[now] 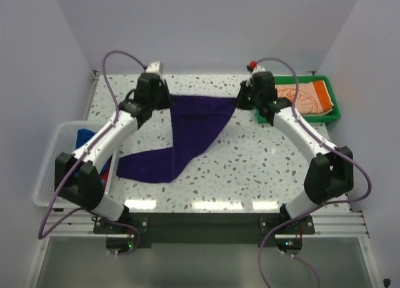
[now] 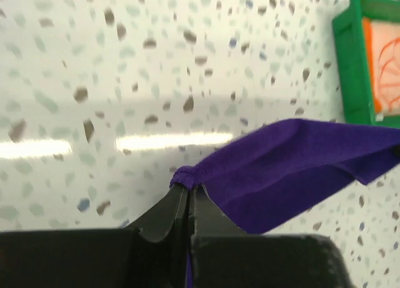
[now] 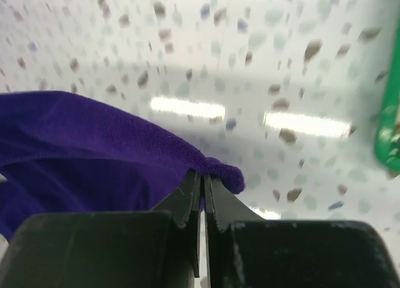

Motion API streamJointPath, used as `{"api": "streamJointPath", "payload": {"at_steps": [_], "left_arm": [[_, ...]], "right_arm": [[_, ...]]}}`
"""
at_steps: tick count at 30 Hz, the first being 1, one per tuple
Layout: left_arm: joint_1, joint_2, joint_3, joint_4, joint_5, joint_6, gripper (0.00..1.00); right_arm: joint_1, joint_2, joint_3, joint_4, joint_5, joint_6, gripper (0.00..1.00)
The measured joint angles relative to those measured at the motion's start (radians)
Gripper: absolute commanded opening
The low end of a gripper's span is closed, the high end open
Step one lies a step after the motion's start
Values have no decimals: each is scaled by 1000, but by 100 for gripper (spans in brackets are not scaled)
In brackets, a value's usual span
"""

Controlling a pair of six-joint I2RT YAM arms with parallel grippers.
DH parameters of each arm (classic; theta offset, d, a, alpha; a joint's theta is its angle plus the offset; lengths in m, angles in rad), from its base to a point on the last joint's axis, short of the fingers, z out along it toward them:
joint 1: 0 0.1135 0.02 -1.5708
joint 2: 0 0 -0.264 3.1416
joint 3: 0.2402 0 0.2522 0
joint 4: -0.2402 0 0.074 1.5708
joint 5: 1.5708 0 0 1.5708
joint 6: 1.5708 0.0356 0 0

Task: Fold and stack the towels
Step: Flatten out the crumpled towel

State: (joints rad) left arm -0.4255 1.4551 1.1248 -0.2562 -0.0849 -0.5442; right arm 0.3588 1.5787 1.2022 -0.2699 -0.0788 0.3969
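Note:
A dark purple towel (image 1: pixel 194 129) lies spread on the speckled table, its far edge lifted between both grippers. My left gripper (image 1: pixel 167 100) is shut on the towel's far left corner (image 2: pixel 186 175), the cloth bunched at the fingertips. At the far right corner (image 3: pixel 228 172) my right gripper (image 1: pixel 240 100) is shut on the same towel. The near part of the towel trails down to the table at the front left. An orange-and-white towel (image 1: pixel 306 95) with a line drawing lies in the green tray (image 1: pixel 332 107). Blue and red towels (image 1: pixel 84 138) show in the white basket.
The green tray (image 2: pixel 347 63) stands at the back right, close to my right gripper. A white mesh basket (image 1: pixel 50 169) sits on the table at its left edge under the left arm. Grey walls close in the back and sides.

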Motion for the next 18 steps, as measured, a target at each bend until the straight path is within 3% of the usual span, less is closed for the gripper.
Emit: {"api": "streamJointPath", "payload": {"at_steps": [3, 8, 10, 13, 18], "left_arm": [[51, 115, 318, -86, 6, 46, 0], [115, 358, 1009, -242, 39, 85, 0], [137, 393, 1167, -255, 56, 92, 0], [161, 323, 1163, -224, 87, 95, 0], [163, 94, 867, -167, 135, 101, 0]], "right_arm": [[-22, 1, 214, -58, 49, -47, 0], [-41, 40, 609, -87, 114, -125, 0], [-44, 58, 725, -75, 116, -154, 0], [-41, 46, 776, -53, 107, -187, 0], [-38, -45, 624, -39, 72, -205, 0]]}}
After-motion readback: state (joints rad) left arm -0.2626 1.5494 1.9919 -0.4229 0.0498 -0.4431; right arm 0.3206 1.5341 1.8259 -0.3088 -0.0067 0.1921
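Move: Both hands already pinch the purple towel's far corners, roughly 29 cm apart. Its slack middle lies about 9 cm back from the left hand, 1 cm to its left and 11 cm below; from the right hand that is some 11 cm back, 30 cm left and 9 cm below. The white basket's middle stands about 37 cm left of the left hand, 16 cm back; the green tray's is about 33 cm right of the right hand, 15 cm ahead. Keeping their pinch on the two corners, both hands whip the towel fast upward by some 30 cm, first also forward, the left more so than the right, then back towards the base while the rise tops out and just starts to dip. The fingertips tilt up about 35 to 40 degrees, and the hands spread apart a few centimetres, drawing the held edge out sideways. ##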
